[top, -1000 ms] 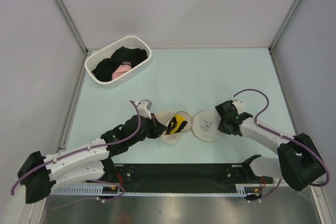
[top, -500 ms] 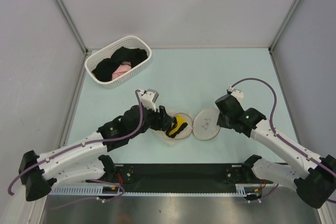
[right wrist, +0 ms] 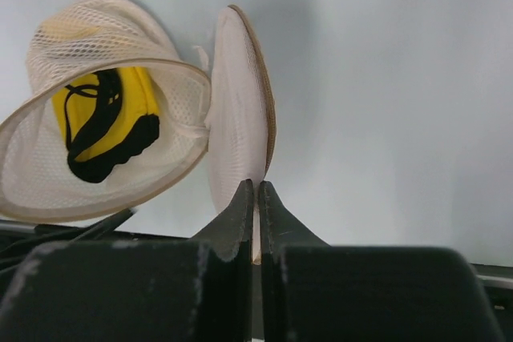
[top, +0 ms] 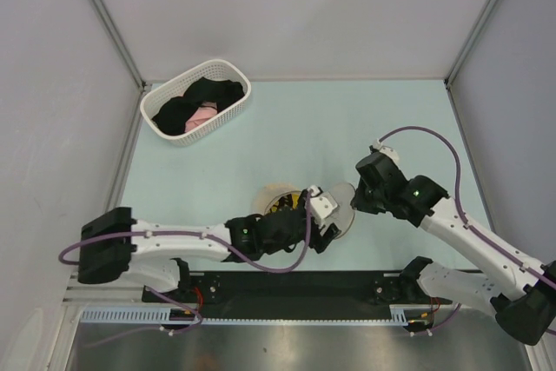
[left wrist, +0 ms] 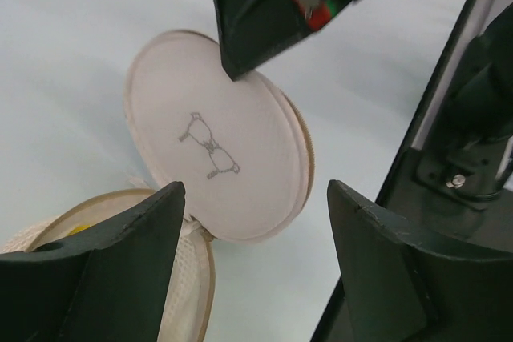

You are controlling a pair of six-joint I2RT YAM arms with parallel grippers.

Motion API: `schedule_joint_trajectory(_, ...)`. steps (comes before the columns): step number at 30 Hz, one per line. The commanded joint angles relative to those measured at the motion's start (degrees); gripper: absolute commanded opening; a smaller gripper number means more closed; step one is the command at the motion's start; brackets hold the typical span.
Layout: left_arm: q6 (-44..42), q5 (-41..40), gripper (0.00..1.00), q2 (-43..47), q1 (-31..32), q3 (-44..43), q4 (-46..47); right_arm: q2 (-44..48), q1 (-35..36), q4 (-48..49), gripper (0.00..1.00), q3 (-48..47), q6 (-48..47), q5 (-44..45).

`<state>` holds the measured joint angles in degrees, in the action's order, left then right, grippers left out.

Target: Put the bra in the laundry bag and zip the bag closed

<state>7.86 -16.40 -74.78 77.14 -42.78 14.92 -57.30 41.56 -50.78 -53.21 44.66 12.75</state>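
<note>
The laundry bag (top: 269,192) lies open on the table, and its mesh lower half (right wrist: 48,190) holds the yellow bra (right wrist: 104,114) with black straps. The bra (top: 281,207) shows only a little from above, beside my left arm. The bag's other half, with the bra icon (left wrist: 210,146), stands tilted up on edge. My right gripper (right wrist: 256,188) is shut on that half's rim, seen from above as the right gripper (top: 354,201). My left gripper (left wrist: 255,188) is open, with nothing between its fingers. It hovers just near of the raised half, as the left gripper (top: 323,216) in the top view.
A white slotted basket (top: 228,72) with black and pink garments sits at the far left. The black rail of the arm bases (top: 295,286) runs along the near edge, close behind my left gripper. Grey walls close in both sides.
My left gripper let go, opened and swung right across the bag to the lid side. My right gripper closed on the lid's rim and tipped that half up.
</note>
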Motion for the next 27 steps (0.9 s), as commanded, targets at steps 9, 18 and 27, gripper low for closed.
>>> schedule_joint_trajectory(9,-2.23,-6.81,0.78,-14.24,2.57,-7.83,10.57,3.86,0.54,0.33,0.0,-3.66,4.2,-5.89)
schedule_joint_trajectory(18,5.22,-2.95,0.17,-12.06,-1.89,-9.25,3.1,6.76,0.1,1.56,0.0,-4.62,3.94,-8.88)
schedule_joint_trajectory(27,18.92,15.6,0.0,10.76,-13.4,3.49,3.71,15.81,-6.48,10.17,0.9,1.96,-0.28,-19.15)
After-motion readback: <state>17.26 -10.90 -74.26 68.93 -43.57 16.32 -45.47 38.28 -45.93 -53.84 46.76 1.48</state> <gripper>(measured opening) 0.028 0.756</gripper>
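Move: The upright lid of the laundry bag is close ahead of the left hand's open fingers; its middle is about 5 cm to the right, 2 cm farther out and some 7 cm lower. The right fingertips, shut on its rim, are roughly 7 cm to the right, 3 cm ahead and about 1 cm lower. The bra in the open bag is about 11 cm left, 6 cm out and 14 cm down. From the right hand the lid's middle is about 4 cm left, 1 cm ahead and 6 cm down. The left fingers shut on the lid's rim and pinch it, after reaching about 5 cm to the right and 3 cm down with jaws wide; the left hand then draws the rim some 6 cm back left, rising and edging forward. The right hand, still pinching the lid at first, lifts it slowly up and slightly left, then opens wide and comes free while rising, about 6.5 cm up in all, rolling some 20 degrees so its left side lifts. ##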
